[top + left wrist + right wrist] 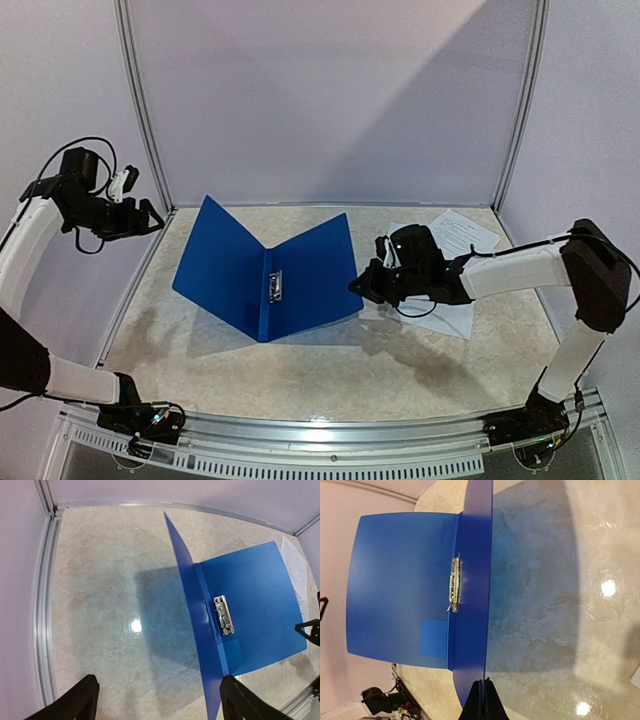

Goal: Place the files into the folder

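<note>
The blue folder lies open in a V on the table, its metal clip at the spine. My right gripper is shut on the outer edge of the folder's right cover, which shows edge-on in the right wrist view between the closed fingertips. The files are white printed sheets at the back right, with more sheets under the right arm. My left gripper hangs open, high at the left, apart from the folder and holding nothing.
Metal frame posts and pale wall panels close in the table at the back and sides. A metal rail runs along the near edge by the arm bases. Bare marbled tabletop lies left of the folder.
</note>
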### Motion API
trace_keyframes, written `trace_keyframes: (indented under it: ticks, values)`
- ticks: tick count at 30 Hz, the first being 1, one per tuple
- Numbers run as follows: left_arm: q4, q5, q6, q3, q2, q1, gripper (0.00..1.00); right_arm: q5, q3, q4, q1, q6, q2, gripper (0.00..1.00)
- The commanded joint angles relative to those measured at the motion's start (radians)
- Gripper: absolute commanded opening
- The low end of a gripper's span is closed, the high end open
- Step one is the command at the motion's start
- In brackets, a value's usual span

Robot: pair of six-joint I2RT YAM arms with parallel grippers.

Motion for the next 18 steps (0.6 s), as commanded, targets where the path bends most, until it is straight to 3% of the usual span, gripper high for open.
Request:
trace_keyframes:
  ticks: [1,4,12,18]
  values:
    - [0.024,-0.040,0.075,0.038,-0.078,-0.011,0.86,0.089,0.074,-0.267,0.024,-0.174,-0.151,0.00]
    - [0.023,-0.043,0.074,0.046,-0.073,-0.073,0.84,0.070,0.038,-0.267,0.026,-0.142,-0.181,0.00]
    - [0.008,-0.090,0.186,0.018,0.042,-0.422,0.83,0.049,-0.121,-0.210,0.029,-0.013,-0.244,0.00]
    - [0.048,-0.201,0.210,-0.019,0.182,-0.446,0.85,0.115,-0.212,-0.281,0.000,-0.023,-0.284,0.00]
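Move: Ahead of the open left hand by some 6 cm, about 14 cm to its right and 17 cm below, is the middle of the folder's raised left cover. The folder's clip is also about 6 cm ahead, some 25 cm right and 23 cm below. The right hand already pinches the right cover near its near corner; from it the clip lies roughly 7 cm ahead, 18 cm left and 8 cm below, and the files about 15 cm ahead, 15 cm right and 11 cm below. Keeping its pinch on the right cover, the right hand lifts about 6 cm, then lowers it again by some 7 cm while drawing it back and to the right, roughly 5 cm each way. The open left hand first rises about 4 cm, then sweeps 13 cm right and sinks above the left cover, turning about 30 degrees clockwise; no touch there is visible. ##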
